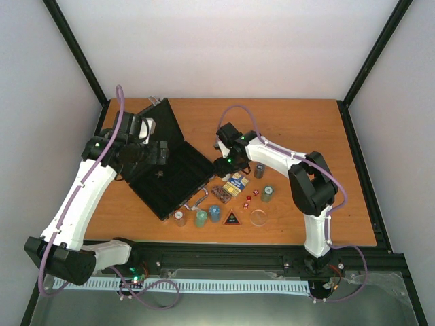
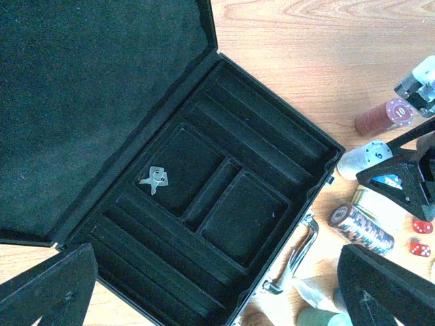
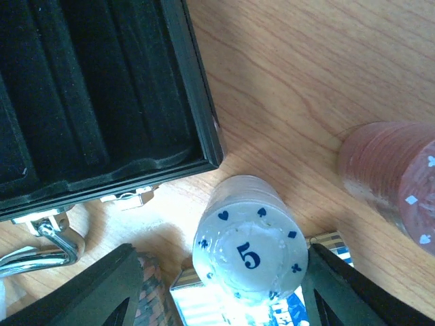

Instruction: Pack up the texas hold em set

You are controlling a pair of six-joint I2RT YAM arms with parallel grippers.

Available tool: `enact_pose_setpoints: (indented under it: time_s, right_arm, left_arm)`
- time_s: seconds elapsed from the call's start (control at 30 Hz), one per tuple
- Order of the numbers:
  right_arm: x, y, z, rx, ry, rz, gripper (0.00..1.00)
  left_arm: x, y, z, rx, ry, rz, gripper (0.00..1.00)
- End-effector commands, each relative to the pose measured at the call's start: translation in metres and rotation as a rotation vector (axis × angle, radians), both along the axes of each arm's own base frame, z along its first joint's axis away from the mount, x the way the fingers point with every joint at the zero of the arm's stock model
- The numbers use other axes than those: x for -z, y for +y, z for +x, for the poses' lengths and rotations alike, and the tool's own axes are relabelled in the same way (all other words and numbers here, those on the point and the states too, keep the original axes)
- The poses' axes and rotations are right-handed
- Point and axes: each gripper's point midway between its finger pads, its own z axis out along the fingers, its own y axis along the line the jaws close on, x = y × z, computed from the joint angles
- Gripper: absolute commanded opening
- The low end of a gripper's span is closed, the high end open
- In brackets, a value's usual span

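The black case (image 1: 170,178) lies open at the table's left, its lid (image 1: 160,125) raised toward the back. Its felt tray (image 2: 241,217) holds only small silver keys (image 2: 155,178). My left gripper (image 1: 151,153) hovers open over the tray (image 2: 217,251). My right gripper (image 1: 223,164) is open and straddles a white "5" chip stack (image 3: 250,248), also seen in the left wrist view (image 2: 363,157). The right finger (image 3: 353,292) is at its edge and the left finger (image 3: 112,288) stands apart. A red chip stack (image 3: 394,176) stands beside it.
On the table right of the case are card decks (image 1: 236,183), a lying brown chip stack (image 1: 219,195), red dice (image 1: 249,197), a black triangle (image 1: 232,219), a clear disc (image 1: 258,217), and green (image 1: 201,218), blue (image 1: 215,213) and grey (image 1: 259,170) chip stacks. The silver handle (image 1: 202,198) faces them.
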Motion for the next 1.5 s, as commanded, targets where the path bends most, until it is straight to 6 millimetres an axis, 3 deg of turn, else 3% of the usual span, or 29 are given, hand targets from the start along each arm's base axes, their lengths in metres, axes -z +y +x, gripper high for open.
enact_pose_setpoints:
  time_s: [0.0, 0.57, 0.67, 0.77, 0.9, 1.03, 1.27, 1.47]
  right_arm:
    - [-0.013, 0.008, 0.004, -0.034, -0.022, 0.028, 0.66]
    - [0.012, -0.001, 0.005, -0.026, 0.001, -0.050, 0.66]
    - [0.013, 0.000, 0.006, -0.024, 0.004, -0.048, 0.59]
    - [0.010, 0.001, 0.007, -0.020, -0.001, -0.041, 0.45]
    - [0.000, 0.001, 0.007, -0.021, -0.013, -0.033, 0.24]
    - [-0.022, 0.002, 0.004, -0.038, -0.025, -0.017, 0.17]
    - [-0.098, 0.026, 0.015, -0.076, -0.148, 0.133, 0.17]
    - [-0.093, 0.069, 0.049, -0.045, -0.209, 0.305, 0.16]
  left_arm:
    - [-0.005, -0.002, 0.003, 0.016, -0.026, 0.003, 1.00]
    - [-0.004, -0.002, 0.003, 0.017, -0.020, 0.005, 1.00]
    - [-0.003, -0.001, 0.002, 0.014, -0.020, 0.007, 1.00]
    - [-0.002, -0.001, 0.001, 0.014, -0.018, 0.010, 1.00]
    - [-0.002, 0.000, -0.001, 0.013, -0.019, 0.012, 1.00]
    - [-0.003, 0.000, -0.003, 0.013, -0.024, 0.009, 1.00]
    - [0.001, 0.000, -0.005, 0.016, -0.023, 0.005, 1.00]
    - [0.008, -0.001, -0.006, 0.021, -0.014, 0.003, 1.00]
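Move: The white chip stack stands upright between the right hand's open fingers, directly beneath its hand point, its middle about 3 cm below. From that hand the red chip stack is some 4 cm ahead and 4 cm right, the card deck about 3 cm back and 4 cm right, and the middle of the open case's tray roughly 18 cm left and 1 cm back. From the left hand the white stack lies about 21 cm right, 3 cm ahead and 22 cm below. After hovering over the white chip stack, the right hand settles a bit under 2 cm down around it, then closes its half-open fingers until they pinch the stack's sides, and pauses briefly with the grip made. It then lifts the stack quickly, about 10 cm up, veering left and somewhat forward towards the far right edge of the case tray, while the wrist tilts some 15 degrees so the fingertips swing left and forward, the grip kept. ##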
